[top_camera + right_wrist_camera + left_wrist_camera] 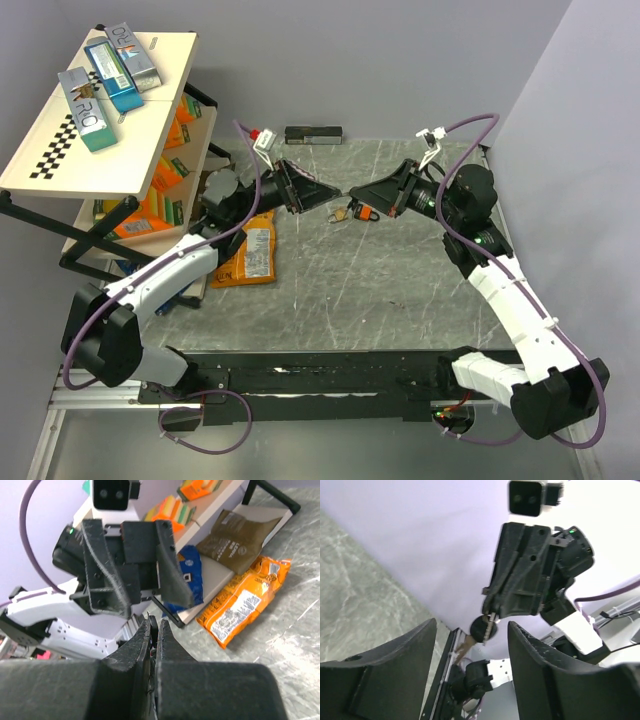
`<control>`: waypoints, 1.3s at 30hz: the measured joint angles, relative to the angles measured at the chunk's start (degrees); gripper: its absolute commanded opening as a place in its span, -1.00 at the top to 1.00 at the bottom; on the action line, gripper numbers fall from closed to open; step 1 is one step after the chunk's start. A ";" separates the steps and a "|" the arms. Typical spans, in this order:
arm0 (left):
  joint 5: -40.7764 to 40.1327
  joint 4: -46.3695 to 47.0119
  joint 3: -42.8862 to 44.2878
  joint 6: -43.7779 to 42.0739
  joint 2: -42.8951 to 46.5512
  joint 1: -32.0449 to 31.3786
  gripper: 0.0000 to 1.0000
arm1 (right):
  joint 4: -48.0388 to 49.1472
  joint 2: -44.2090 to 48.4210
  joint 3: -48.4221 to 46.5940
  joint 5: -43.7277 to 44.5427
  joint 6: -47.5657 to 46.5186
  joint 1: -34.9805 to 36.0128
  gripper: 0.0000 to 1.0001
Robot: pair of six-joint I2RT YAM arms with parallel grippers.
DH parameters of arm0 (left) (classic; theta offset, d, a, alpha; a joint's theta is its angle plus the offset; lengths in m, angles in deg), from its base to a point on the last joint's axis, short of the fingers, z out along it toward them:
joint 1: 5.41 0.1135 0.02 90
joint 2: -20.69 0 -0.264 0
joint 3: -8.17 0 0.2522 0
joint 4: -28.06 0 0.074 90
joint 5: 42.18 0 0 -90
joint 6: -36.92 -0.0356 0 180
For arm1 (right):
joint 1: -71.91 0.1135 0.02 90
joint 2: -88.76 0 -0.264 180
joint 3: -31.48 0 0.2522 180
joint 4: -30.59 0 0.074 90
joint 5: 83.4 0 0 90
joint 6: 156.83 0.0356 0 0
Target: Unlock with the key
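My right gripper (155, 621) is shut on the key (484, 628), a small key with a round black head; its thin edge shows between the jaws (153, 625). In the left wrist view the key hangs from the right gripper's tips, just beyond my left fingers (420, 645). My left gripper (472, 626) is open and holds nothing; it faces the right gripper tip to tip above the table's middle back (325, 195). The right gripper (350, 193) nearly touches it. A small brass padlock (343, 213) and a small orange padlock (366, 213) lie on the table just below the tips.
A white shelf rack (100, 110) with boxes and snack packs stands at the left. An orange snack bag (250, 255) lies on the grey table (380, 300) beside it. A dark bar (314, 133) lies at the back edge, and a wall closes the right side.
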 measured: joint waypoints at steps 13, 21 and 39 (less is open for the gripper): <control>-1.36 3.48 -0.02 3.19 -0.63 -1.79 0.41 | 2.51 -0.09 1.16 2.58 2.43 0.00 1.00; -1.57 3.41 0.52 3.39 -1.86 -1.90 0.98 | 2.16 -0.48 1.16 2.82 2.10 0.00 1.00; 19.74 -28.13 18.67 -17.64 -7.06 2.93 0.98 | -24.39 -8.15 -14.86 -11.47 -16.65 -3.76 -0.22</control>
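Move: The keys are already pinched in my shut right fingertips, about 2 cm left of and 1 cm ahead of that hand's grip point and 1 cm below it. From my left hand, its fingers open around them, they lie about 3 cm to the right, level in reach and height. The brass padlock sits some 15 cm farther out and 1 cm right of my left hand, the orange padlock equally far out and 9 cm right, both about 25 cm below. I ease my left hand back and up about a centimetre, then slightly down and right, while its open fingers shut on the keys that my right hand holds nearly still. Only then do I spread my right fingers and let go, sinking that hand about 2 cm as it turns; last, my left hand keeps its pinch and swings roughly 20 degrees, its fingertips turning clockwise. ##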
